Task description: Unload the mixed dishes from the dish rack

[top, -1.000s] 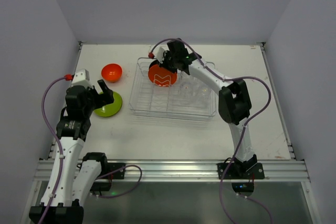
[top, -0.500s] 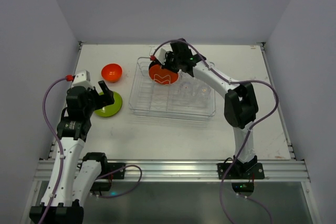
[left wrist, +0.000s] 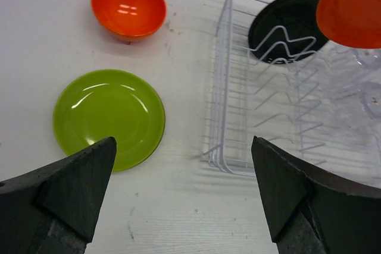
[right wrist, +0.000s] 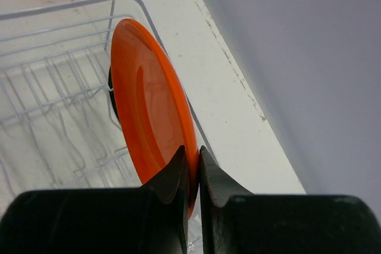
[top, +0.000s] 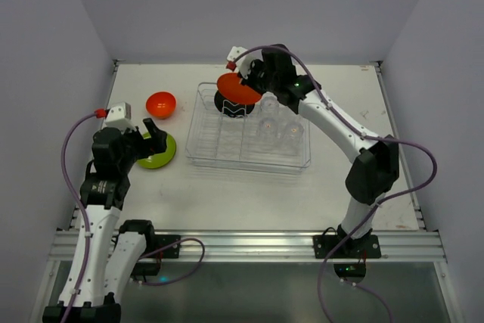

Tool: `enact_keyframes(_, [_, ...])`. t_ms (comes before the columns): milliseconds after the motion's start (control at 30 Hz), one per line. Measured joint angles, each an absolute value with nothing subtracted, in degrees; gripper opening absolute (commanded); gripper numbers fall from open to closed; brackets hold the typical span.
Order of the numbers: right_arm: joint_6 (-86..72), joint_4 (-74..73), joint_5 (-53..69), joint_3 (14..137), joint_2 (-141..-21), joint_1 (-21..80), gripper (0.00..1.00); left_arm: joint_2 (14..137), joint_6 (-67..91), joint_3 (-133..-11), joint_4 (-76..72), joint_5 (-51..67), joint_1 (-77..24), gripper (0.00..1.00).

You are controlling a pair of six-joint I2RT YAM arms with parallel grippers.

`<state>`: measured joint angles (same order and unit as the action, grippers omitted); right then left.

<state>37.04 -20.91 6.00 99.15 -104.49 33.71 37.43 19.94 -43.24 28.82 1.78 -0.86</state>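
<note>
My right gripper (top: 255, 81) (right wrist: 191, 150) is shut on the rim of a red-orange plate (top: 237, 88) (right wrist: 149, 102), holding it above the far-left corner of the dish rack (top: 249, 159) (left wrist: 228, 93). Below it a black plate (top: 233, 107) (left wrist: 284, 25) stands in the rack's wire dividers. Clear tumblers (top: 278, 131) sit in the rack's right half. On the table left of the rack lie an orange bowl (top: 161, 104) (left wrist: 128, 5) and a lime green plate (top: 159, 153) (left wrist: 108, 117). My left gripper (top: 147, 141) (left wrist: 183, 144) hovers open and empty over the green plate's near edge.
The white walls enclose the table on the left, back and right. The back table edge (right wrist: 238, 75) runs just behind the rack. Bare tabletop (top: 249, 198) lies in front of the rack.
The right arm has lifted the red-orange plate up and out of the rack slots, tilting it flatter and uncovering the black plate. The left arm has hardly moved.
</note>
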Motion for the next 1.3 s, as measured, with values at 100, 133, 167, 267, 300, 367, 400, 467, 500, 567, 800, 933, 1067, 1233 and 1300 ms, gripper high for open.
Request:
enact_keyframes(100, [30.2,-20.2,3.9,96.0,-99.6,33.7,0.00,36.4,18.8,-43.2,27.6,6.3,-2.0,1.00])
enact_keyframes(133, [27.1,-20.0,3.6,94.4,-97.5,33.6,0.00,36.2,18.5,-43.2,27.2,7.8,-2.3,1.00])
enact_keyframes(167, [23.6,-19.0,3.4,92.0,-94.8,33.6,0.00,36.0,18.2,-43.2,26.8,9.5,-2.5,1.00])
enact_keyframes(267, [11.5,-16.3,2.9,83.6,-85.8,33.3,0.00,35.7,18.3,-42.7,23.5,16.6,-2.7,1.00])
enact_keyframes(300, [8.4,-16.1,3.0,81.5,-83.5,33.2,0.00,35.8,18.7,-42.2,21.6,19.8,-2.7,1.00])
enact_keyframes(367, [0.6,-13.8,3.6,76.1,-78.2,33.1,0.00,36.7,21.7,-40.6,15.7,27.6,-2.7,1.00])
enact_keyframes(400, [-3.0,-12.8,4.0,73.3,-75.7,33.0,0.00,37.5,24.0,-39.5,11.6,31.3,-2.8,1.00])
enact_keyframes(467, [-9.5,-10.2,5.0,67.7,-71.7,32.6,0.00,39.2,28.5,-37.6,4.1,36.5,-3.4,1.00])
enact_keyframes(500, [-12.7,-9.3,6.1,64.7,-69.6,32.3,0.00,40.3,30.5,-37.2,0.8,38.5,-4.1,1.00])
enact_keyframes(567, [-18.7,-7.2,8.4,58.8,-66.3,31.3,0.00,42.8,33.5,-37.0,-3.9,40.6,-6.3,1.00])
enact_keyframes(800, [-33.3,0.4,18.8,45.2,-59.7,30.0,0.00,51.5,36.9,-38.3,-10.7,40.1,-20.7,1.00])
enact_keyframes(933, [-36.9,2.9,20.6,40.3,-55.4,29.6,0.00,53.6,36.4,-39.7,-7.9,33.6,-27.4,0.98])
enact_keyframes(1067, [-39.1,5.2,22.4,37.2,-51.1,29.8,0.00,53.8,36.2,-41.8,-5.7,28.3,-32.3,0.95])
enact_keyframes(1233, [-40.1,6.3,23.5,35.8,-47.0,30.0,0.00,54.1,35.8,-43.7,-4.0,23.9,-36.5,0.75])
enact_keyframes(1300, [-40.3,6.9,23.6,35.2,-45.7,30.0,0.00,54.7,35.5,-44.4,-3.6,23.1,-37.6,0.35])
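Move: Pinched in the right hand, the orange plate has its middle about 6 cm left of that hand, 3 cm ahead and 6 cm below. That hand is bound for the rack's near edge, some 19 cm back, 2 cm left and 23 cm down; the black plate stands 5 cm ahead, 7 cm left and 17 cm below, the glasses 4 cm back, 11 cm right and 20 cm below. From the open left hand, the orange plate is roughly 20 cm ahead, 28 cm right and 2 cm lower. Swinging the held orange plate back about 24 cm and a little right, the right hand arcs up, dips, then levels above the rack's near edge, its left side rolling up some 65 degrees as it tips. The left hand sweeps some 25 cm right, slightly up and back, turning clockwise about 50 degrees to meet the plate's left rim, where its fingers begin to close. ##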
